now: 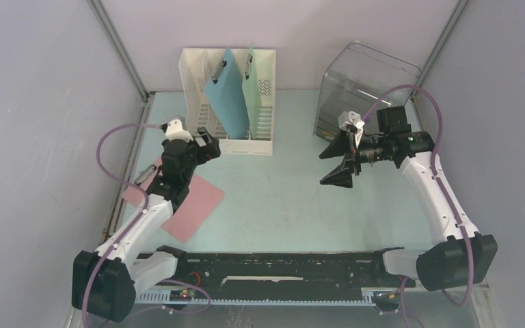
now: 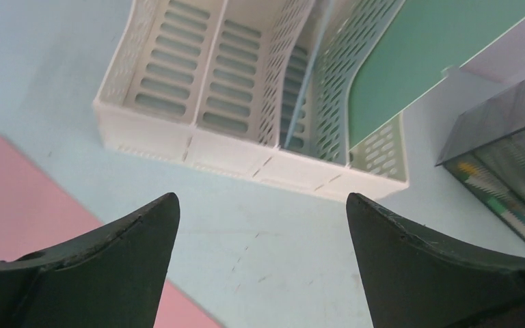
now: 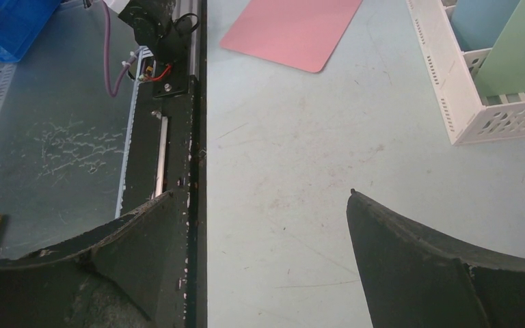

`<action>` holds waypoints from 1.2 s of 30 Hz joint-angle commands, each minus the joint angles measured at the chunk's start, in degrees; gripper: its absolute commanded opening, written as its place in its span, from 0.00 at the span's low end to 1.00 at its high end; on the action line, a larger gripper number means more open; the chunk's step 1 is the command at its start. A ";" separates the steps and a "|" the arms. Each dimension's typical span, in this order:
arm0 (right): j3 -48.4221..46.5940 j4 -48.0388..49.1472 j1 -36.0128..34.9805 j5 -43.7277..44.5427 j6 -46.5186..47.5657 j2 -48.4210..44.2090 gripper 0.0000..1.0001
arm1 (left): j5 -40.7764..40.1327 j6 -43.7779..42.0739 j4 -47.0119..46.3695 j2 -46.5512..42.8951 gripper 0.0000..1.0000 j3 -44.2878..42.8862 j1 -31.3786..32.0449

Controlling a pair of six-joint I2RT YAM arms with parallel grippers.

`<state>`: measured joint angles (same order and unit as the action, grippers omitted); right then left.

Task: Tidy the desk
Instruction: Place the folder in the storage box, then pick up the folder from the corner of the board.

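The desk (image 1: 287, 198) is a pale mint-green tabletop. A white file rack (image 1: 263, 130) stands at its back, holding a blue clipboard (image 1: 224, 102) and a green clipboard (image 1: 256, 96) upright. A pink clipboard (image 1: 195, 205) lies flat at the left, partly under my left arm. My left gripper (image 1: 207, 145) hovers open and empty just in front of the rack's left end (image 2: 198, 137), with the pink clipboard (image 2: 20, 198) below it to the left. My right gripper (image 1: 332, 166) is open and empty over the bare desk right of centre (image 3: 287, 171).
A clear plastic bin (image 1: 366, 85) stands at the back right, close behind the right wrist. A black rail (image 1: 273, 263) runs along the near edge between the arm bases. Metal frame posts border the desk on both sides.
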<state>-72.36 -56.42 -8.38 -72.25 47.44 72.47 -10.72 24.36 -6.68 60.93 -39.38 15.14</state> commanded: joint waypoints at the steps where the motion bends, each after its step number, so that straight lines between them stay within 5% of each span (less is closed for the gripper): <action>1: -0.06 -0.59 -0.62 -0.53 1.07 0.37 1.00 | -5.17 2.55 3.18 -5.29 1.00 4.18 -0.28; 8: -0.07 -0.79 -1.86 -0.05 1.26 1.59 1.00 | -15.79 3.43 4.52 -8.78 1.00 8.76 -1.80; 16: -0.07 -1.04 -2.52 -0.32 1.17 3.90 1.00 | -15.16 5.92 9.65 -1.67 1.00 3.02 -12.64; 27: -0.08 -0.79 -1.63 0.60 0.46 6.66 1.00 | -25.47 22.69 18.21 8.04 0.91 -2.83 -22.97; 30: -0.06 -0.71 -0.97 0.86 0.46 7.26 1.00 | -24.54 30.10 20.04 9.06 0.81 -1.61 -25.91; 34: -0.06 -0.70 -0.29 0.97 0.37 7.84 1.00 | -23.57 38.93 22.72 11.18 0.45 -0.46 -29.75; 36: -0.06 -0.66 0.06 0.95 0.31 8.02 1.00 | -22.76 43.56 23.55 12.73 0.37 -0.24 -31.81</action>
<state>-72.36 -57.19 -9.04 -71.24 47.59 80.38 -32.95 55.66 13.56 71.44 -40.27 -13.54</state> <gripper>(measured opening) 0.993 0.426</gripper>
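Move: Off to the left hand's left lies the pink folder, its middle roughly 18 cm left, 9 cm back and 20 cm below; its metal clip is about 28 cm left and nearly level fore-and-aft, at the same depth below. The storage box stands some 22 cm ahead and 4 cm right, with the blue folder leaning in it about 21 cm ahead and 6 cm right. From the right hand, the pink folder is roughly 57 cm left, 5 cm ahead and 27 cm down. Drawing back and down from the storage box at first, the empty left hand then sweeps left, about 22 cm in all, sinking some 11 cm over the pink folder towards its clip end. It swings about 60 degrees counter-clockwise with the fingertips dipping, and late on the wide-open fingers close to under half, still clear of the folder. The open right hand sinks 3–4 cm and eases slightly forward. ##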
